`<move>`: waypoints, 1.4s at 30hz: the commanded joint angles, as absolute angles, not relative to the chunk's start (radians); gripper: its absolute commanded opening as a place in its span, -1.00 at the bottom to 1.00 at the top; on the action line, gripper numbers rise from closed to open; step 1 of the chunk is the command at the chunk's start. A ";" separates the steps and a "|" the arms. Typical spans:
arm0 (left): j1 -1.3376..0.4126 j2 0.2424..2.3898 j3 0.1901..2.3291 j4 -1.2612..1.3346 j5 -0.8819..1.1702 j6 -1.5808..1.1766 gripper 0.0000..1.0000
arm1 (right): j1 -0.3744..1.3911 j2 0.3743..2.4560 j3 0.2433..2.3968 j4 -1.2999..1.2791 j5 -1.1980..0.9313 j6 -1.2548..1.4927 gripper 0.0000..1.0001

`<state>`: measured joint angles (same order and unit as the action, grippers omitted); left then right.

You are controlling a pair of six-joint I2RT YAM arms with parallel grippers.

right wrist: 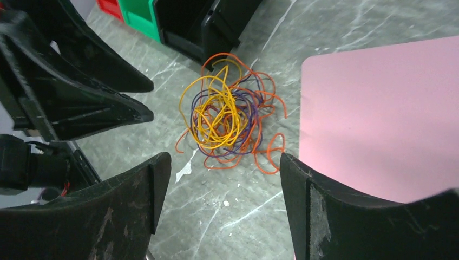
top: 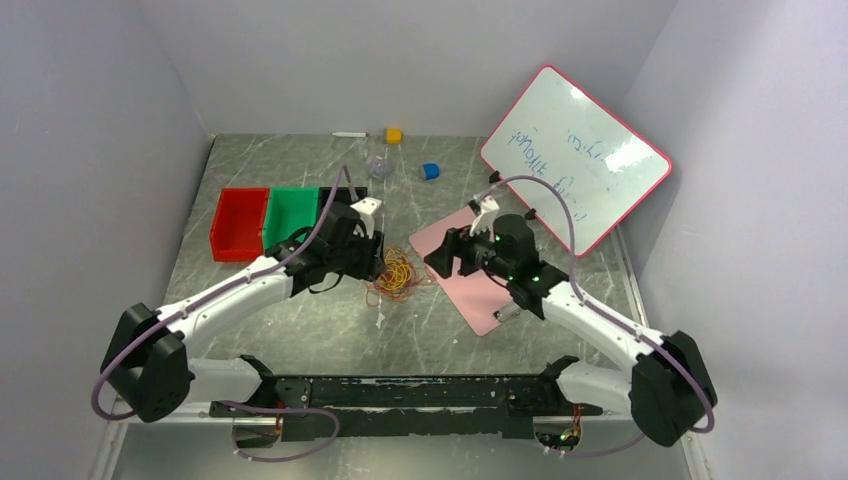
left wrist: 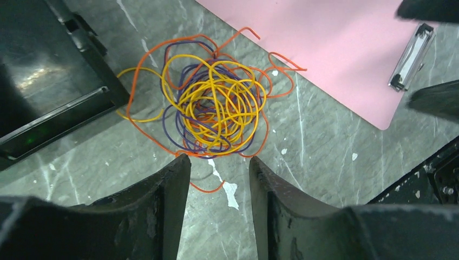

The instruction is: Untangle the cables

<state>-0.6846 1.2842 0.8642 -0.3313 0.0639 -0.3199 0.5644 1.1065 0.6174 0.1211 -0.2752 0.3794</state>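
Note:
The cables [top: 395, 275] lie in one tangled heap of thin yellow, orange and dark purple wires on the grey table, just left of the pink clipboard. In the left wrist view the cables [left wrist: 216, 108] sit just beyond my left gripper [left wrist: 219, 161]. It is open, and one orange loop lies on the table under the gap by its left finger. In the right wrist view the cables [right wrist: 224, 116] lie just ahead of my right gripper [right wrist: 223, 158], which is open and holds nothing. From above, the left gripper [top: 375, 262] and right gripper [top: 437, 262] flank the heap.
A pink clipboard [top: 480, 300] lies right of the heap, its metal clip [left wrist: 410, 57] toward the near side. Red [top: 238, 222], green [top: 290, 215] and black [right wrist: 189, 27] bins stand to the left. A whiteboard [top: 575, 155] leans at the back right. Small yellow [top: 394, 135] and blue [top: 430, 171] blocks lie behind.

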 commanded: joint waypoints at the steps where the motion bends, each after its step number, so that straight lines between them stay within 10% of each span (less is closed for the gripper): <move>1: -0.687 1.233 0.825 -0.294 -0.027 -0.357 0.00 | 0.614 1.195 0.691 0.128 -0.284 0.337 0.48; 10: -0.687 1.184 0.756 -0.243 -0.075 -0.446 -0.02 | 0.636 1.425 0.810 0.138 -0.322 0.337 0.00; 42: -0.686 1.191 0.696 -0.158 -0.052 -0.480 -0.06 | 0.645 1.699 0.930 0.161 -0.397 0.358 -0.51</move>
<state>-0.6846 1.1893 0.7048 -0.2043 -0.0555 -0.4763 0.6357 1.6825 0.9089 0.1314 -0.4000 0.3592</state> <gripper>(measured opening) 0.472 0.275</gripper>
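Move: The cable tangle lies about 9 cm to the right gripper's left, 3 cm ahead and some 11 cm below; the pink clipboard's middle is about 9 cm to that gripper's right, 4 cm ahead. From the left gripper the tangle is roughly 4 cm ahead, 4 cm right and 7 cm below, and the black bin sits some 8 cm left and 10 cm ahead. Bring the right gripper down about 9 cm and some 8 cm left, with a little forward, in over the clipboard side of the cable tangle, tipping its fingers down about 15 degrees and narrowing them from wide open to roughly a quarter. Draw the left gripper about 2 cm left, turn it some 10 degrees counter-clockwise, then hold it there half open. ##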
